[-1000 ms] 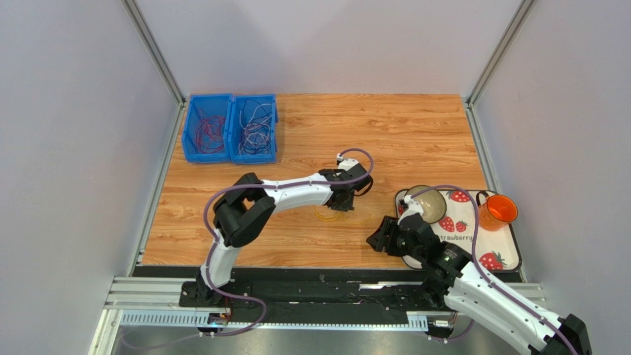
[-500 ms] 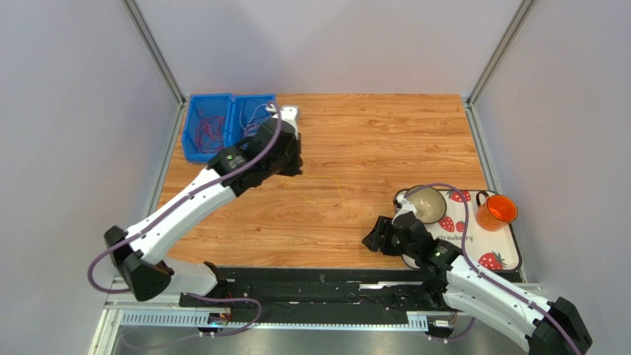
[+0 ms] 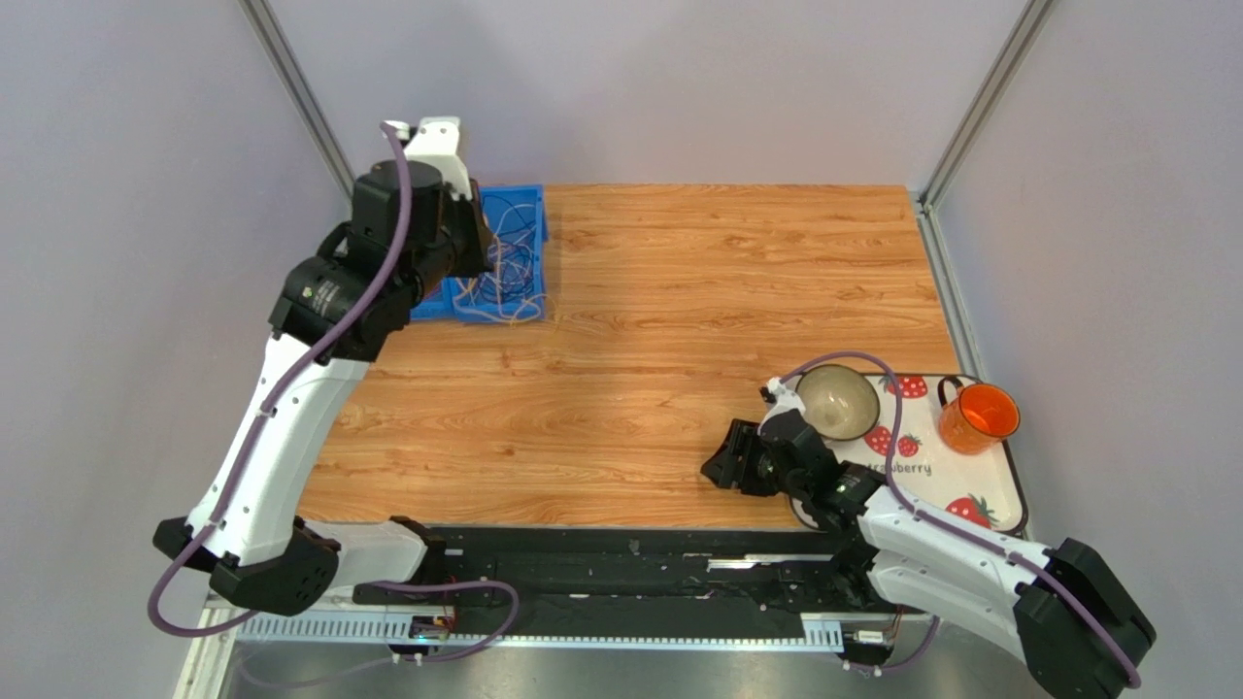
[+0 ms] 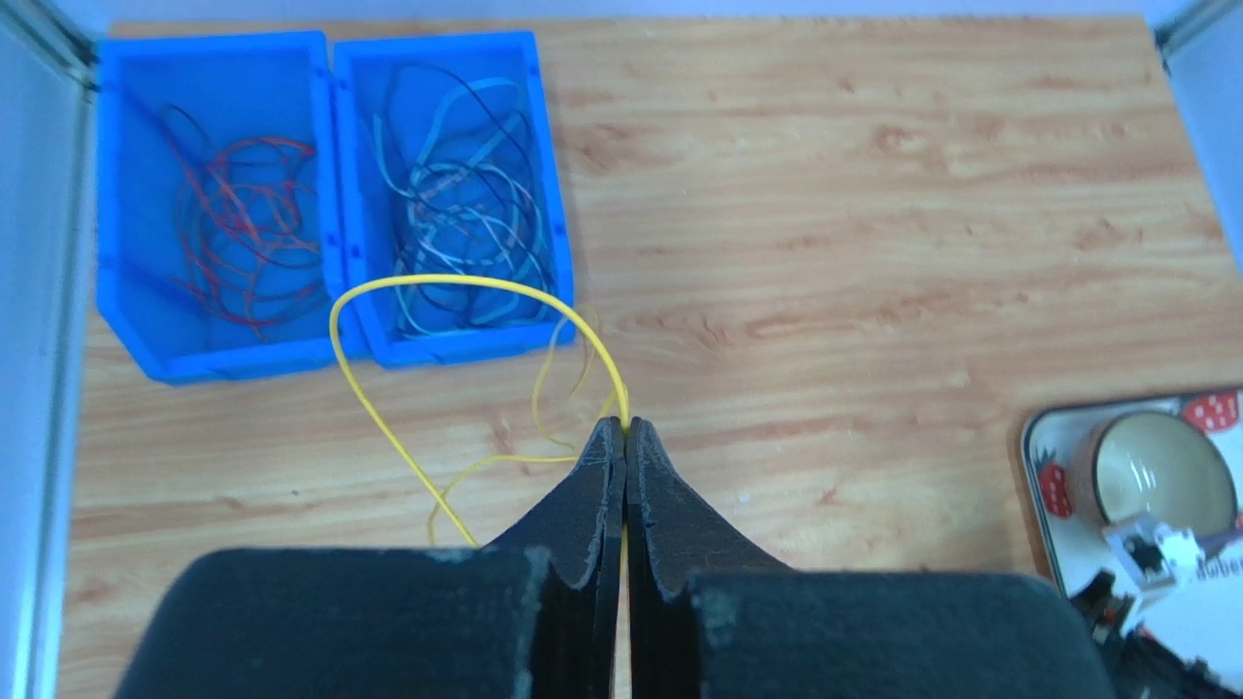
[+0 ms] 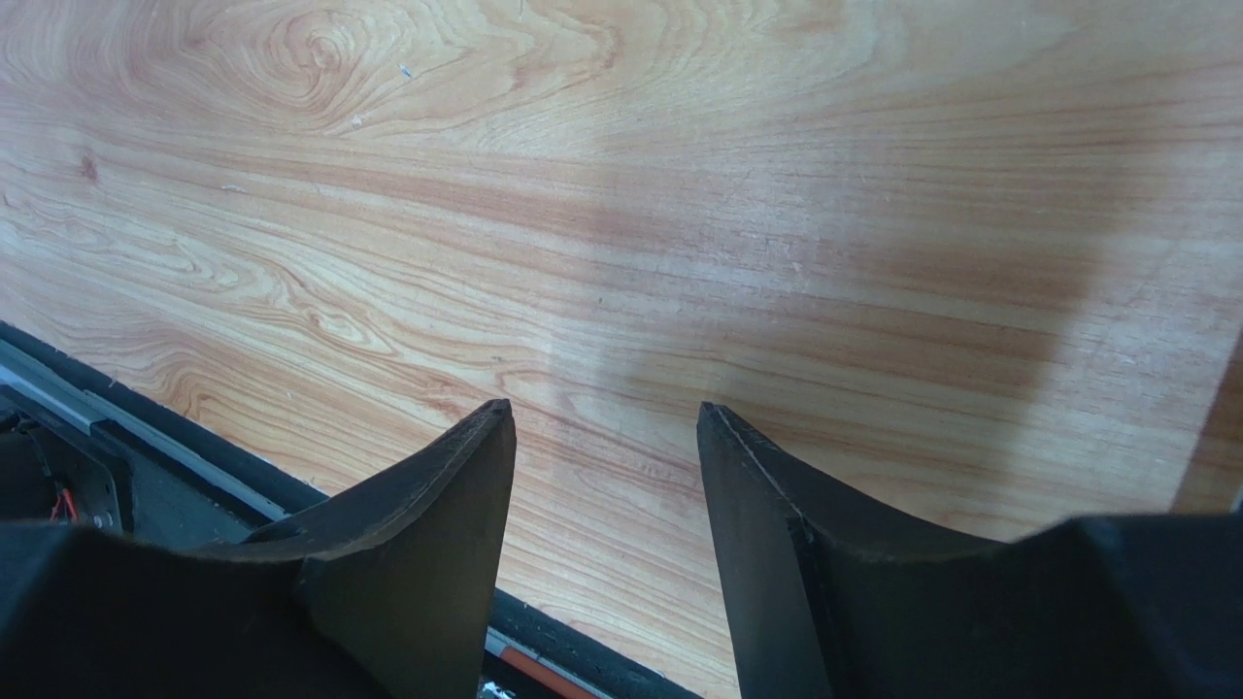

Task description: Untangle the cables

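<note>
My left gripper point(image 4: 626, 425) is shut on a thin yellow cable point(image 4: 452, 278), which loops out from the fingertips and trails down toward the wood. In the top view the left gripper point(image 3: 470, 241) is raised high over the blue bins at the back left. The left bin point(image 4: 124, 204) holds red and dark cables point(image 4: 241, 219). The right bin point(image 4: 547, 219) holds white and dark cables point(image 4: 460, 190), also seen from the top point(image 3: 504, 255). My right gripper point(image 5: 606, 415) is open and empty, low over bare wood near the front edge point(image 3: 718, 466).
A strawberry-print tray point(image 3: 934, 488) lies at the front right with a beige bowl point(image 3: 838, 401) and an orange cup point(image 3: 981, 417) on it. The left arm hides most of the left bin from the top. Grey walls close in both sides.
The left arm swung from the middle of the table to the back left and rose over the bins, carrying the yellow cable. The right gripper drifted slightly left.
</note>
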Tool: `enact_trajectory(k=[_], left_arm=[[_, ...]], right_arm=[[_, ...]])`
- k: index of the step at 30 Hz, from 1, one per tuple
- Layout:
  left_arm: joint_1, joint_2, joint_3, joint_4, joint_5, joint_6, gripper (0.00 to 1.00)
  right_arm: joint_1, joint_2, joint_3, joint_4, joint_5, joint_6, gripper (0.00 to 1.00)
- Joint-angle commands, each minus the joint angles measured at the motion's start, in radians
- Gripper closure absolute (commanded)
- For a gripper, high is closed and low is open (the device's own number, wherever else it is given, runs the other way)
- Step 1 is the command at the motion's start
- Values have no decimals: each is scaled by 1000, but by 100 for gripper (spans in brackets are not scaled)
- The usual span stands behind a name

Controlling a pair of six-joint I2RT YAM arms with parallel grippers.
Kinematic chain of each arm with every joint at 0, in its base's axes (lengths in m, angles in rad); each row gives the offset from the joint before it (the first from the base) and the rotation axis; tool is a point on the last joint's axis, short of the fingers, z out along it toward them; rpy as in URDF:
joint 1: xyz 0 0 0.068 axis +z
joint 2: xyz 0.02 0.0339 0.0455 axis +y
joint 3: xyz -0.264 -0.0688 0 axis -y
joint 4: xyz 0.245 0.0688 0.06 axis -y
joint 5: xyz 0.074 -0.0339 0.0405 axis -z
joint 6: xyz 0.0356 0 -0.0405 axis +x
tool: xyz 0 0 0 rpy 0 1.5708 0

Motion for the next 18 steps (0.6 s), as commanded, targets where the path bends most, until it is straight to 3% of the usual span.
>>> enact_trajectory(k=[1,10,18], left_arm=[[67,40,146,-42,-3,74,100],[229,104,419,-51,31,82,100],[321,132,473,64,57,95,100]], right_arm=[[3,27,-15,65,6,-18,44],[3,92,-12,106,-1,-30,44],[3,139,1,120,-7,-36,44]])
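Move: The left hand, still pinching the yellow cable, is high in the air. The left blue bin, which holds the red cables, lies about 20 cm ahead of it, 13 cm to its left and 36 cm below. The right blue bin, at the same depth and height, is also about 20 cm ahead but only 2 cm to the left. From the idle right hand, the left bin lies roughly 34 cm ahead and 40 cm to the left, about level in height. Up and leftwards, the left hand hoists the pinched yellow cable, rising about 13 cm while sweeping some 9 cm left, from in front of the right blue bin across towards in front of the left one. The shut fingers keep their hold as the wrist tips upward almost 20 degrees and swings a little counter-clockwise. ##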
